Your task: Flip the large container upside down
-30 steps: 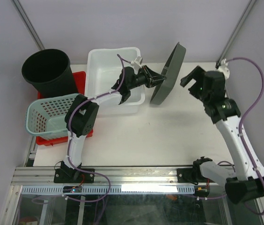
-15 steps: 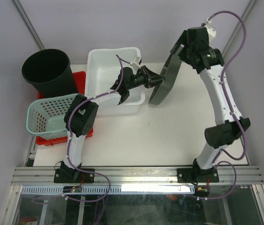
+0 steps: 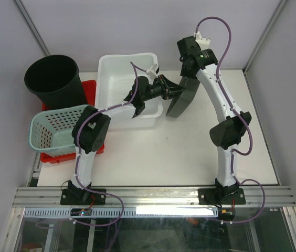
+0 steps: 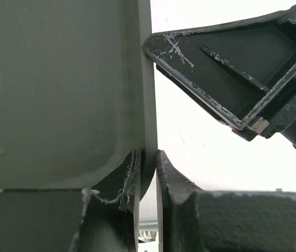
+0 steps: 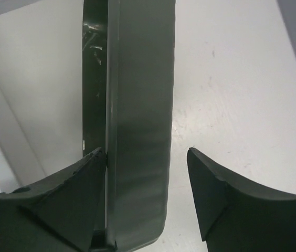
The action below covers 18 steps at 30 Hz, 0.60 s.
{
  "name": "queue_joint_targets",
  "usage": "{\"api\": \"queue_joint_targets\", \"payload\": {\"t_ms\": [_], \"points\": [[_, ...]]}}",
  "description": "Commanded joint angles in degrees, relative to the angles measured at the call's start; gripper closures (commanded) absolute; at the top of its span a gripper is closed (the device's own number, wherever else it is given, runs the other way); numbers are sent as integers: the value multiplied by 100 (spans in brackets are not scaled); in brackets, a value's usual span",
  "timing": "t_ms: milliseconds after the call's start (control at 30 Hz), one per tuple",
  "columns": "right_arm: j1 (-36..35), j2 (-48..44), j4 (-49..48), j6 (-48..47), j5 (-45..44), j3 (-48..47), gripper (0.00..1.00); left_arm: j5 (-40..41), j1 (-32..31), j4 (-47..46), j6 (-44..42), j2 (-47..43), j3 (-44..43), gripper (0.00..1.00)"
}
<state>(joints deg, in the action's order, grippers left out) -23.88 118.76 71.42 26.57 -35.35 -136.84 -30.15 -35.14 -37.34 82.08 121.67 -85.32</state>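
Observation:
The large container [image 3: 182,101], a dark grey-green tub, stands tilted on its edge on the white table beside the white bin. My left gripper [image 3: 173,90] is shut on its rim; in the left wrist view the rim [image 4: 147,105] sits pinched between the two fingers of that gripper [image 4: 147,157]. My right gripper [image 3: 190,71] reaches down over the container's top edge. In the right wrist view it [image 5: 147,155] straddles the container's wall [image 5: 137,105], open. One finger [image 5: 80,184] touches the rim and the other finger [image 5: 216,184] stands apart from the wall.
A white bin [image 3: 116,68] stands just left of the container, under the left arm. A black bucket [image 3: 52,79], a teal basket [image 3: 53,131] and a red tray [image 3: 89,89] crowd the left side. White table [image 3: 190,152] lies in front.
The right arm swung from the right side up and over to the container's top edge, and its jaws have narrowed around the wall. The left gripper kept its hold without moving.

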Motion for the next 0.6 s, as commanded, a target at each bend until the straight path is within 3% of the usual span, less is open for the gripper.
{"api": "queue_joint_targets", "payload": {"t_ms": [0,100,433,567], "points": [[-38,5,178,-255,-646,-221,37,-109,79,663,97,120,295,100],[-38,138,241,-340,-642,-279,42,-137,71,636,106,116,326,100],[-30,334,331,-375,-623,-187,42,-162,30,584,80,57,411,100],[-30,476,391,-434,-727,-324,59,-108,12,570,80,26,436,100]]}}
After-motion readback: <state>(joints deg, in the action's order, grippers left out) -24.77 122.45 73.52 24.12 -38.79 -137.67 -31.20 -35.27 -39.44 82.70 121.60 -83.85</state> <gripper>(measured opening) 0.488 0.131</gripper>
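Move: The large container stands on edge, held by the left gripper, with its middle about 8 cm ahead of that hand, 5 cm to its right and 8 cm below. From the right hand, whose open fingers already straddle the top wall, its middle is roughly 4 cm ahead, 3 cm left and 11 cm below. The white bin lies some 12 cm ahead of the right hand, about 33 cm to its left and 20 cm below. Lower the right gripper a little over 2 cm onto the container's upper wall, one finger going farther down inside the rim and the other along the outside. Tip it down and roll it by only some 5 degrees, and narrow the fingers from wide to about half open around the wall. Keep the left gripper pinching the rim, almost in place. ##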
